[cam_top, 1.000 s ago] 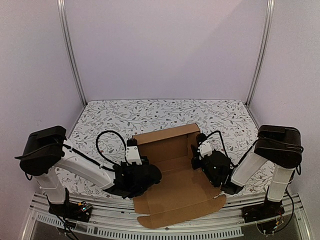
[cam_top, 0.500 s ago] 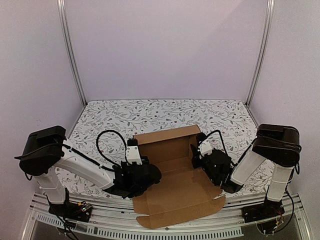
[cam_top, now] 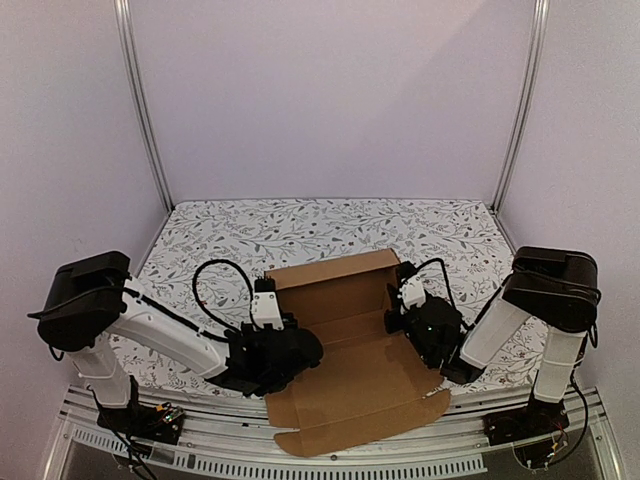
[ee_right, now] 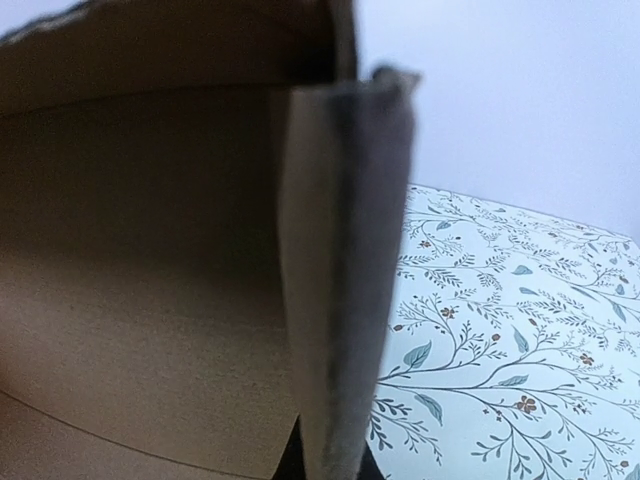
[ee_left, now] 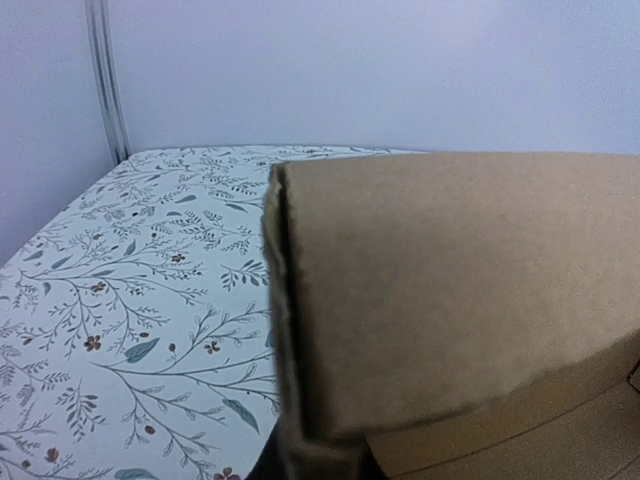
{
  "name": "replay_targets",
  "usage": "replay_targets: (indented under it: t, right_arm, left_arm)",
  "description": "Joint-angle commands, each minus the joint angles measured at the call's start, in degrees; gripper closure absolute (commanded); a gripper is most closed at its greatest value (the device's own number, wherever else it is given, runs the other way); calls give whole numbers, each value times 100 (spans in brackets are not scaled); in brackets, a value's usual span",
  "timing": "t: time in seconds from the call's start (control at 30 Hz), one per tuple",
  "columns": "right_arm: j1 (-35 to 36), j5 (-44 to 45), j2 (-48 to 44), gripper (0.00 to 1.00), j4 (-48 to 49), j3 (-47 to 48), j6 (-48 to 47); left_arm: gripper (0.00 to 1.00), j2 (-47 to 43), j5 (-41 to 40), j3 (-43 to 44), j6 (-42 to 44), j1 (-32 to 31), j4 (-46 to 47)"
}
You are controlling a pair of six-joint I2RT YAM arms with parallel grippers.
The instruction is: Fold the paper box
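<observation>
The paper box [cam_top: 350, 375] lies as brown cardboard in the middle of the table, with its back wall upright and a wide front panel flat toward the near edge. My left gripper [cam_top: 297, 342] sits at the box's left side, shut on the folded left side flap [ee_left: 450, 280], which fills the left wrist view. My right gripper [cam_top: 397, 313] is at the box's right side, shut on the upright right side flap [ee_right: 345, 250], seen edge-on in the right wrist view. The fingertips of both grippers show on either side of the cardboard.
A floral-patterned cloth [cam_top: 230, 235] covers the table. Two metal posts [cam_top: 145, 110] [cam_top: 520, 110] stand at the back corners against pale walls. A metal rail [cam_top: 200, 450] runs along the near edge, and the box's front flap reaches over it.
The right gripper has closed onto the right side flap and shifted slightly toward the back. The left arm and the box have barely moved.
</observation>
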Motion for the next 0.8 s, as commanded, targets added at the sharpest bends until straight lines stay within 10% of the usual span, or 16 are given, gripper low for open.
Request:
replay_targets:
  t: [0.0,0.57,0.77]
  right_arm:
    - [182,-370,-80,100,-197,250,-34]
    - [278,574,-56,100,-1176,941,-184]
    - [193,390,-27,100,-1309,1088,-293]
  left_arm:
    - [87,-21,910,119,-33,-56,-431]
    - [4,-654,1244,618,-651,-113,-2657]
    - [0,-1411,1742,343,-604,-126,-3240]
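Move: Between the left hand's closed fingers sits the box's left side-panel edge; the top strip's middle is about 6 cm ahead, 10 cm right and 3 cm above that hand, and the flat lid panel some 4 cm back, 12 cm right and 9 cm below. The right hand already pinches the right side-panel edge; from it the strip's middle is level ahead, 9 cm left, 3 cm up, the lid panel about 10 cm back, 7 cm left, 8 cm below. Spreading its fingers from nearly shut to wide open, the left hand lets go of the left side-panel edge. It dips about 1.5 cm while edging right, then rises past its starting height and draws back, tipping down some 10 degrees. The right hand keeps its pinch on the right side-panel edge and carries it about 3 cm left, also forward and up. ##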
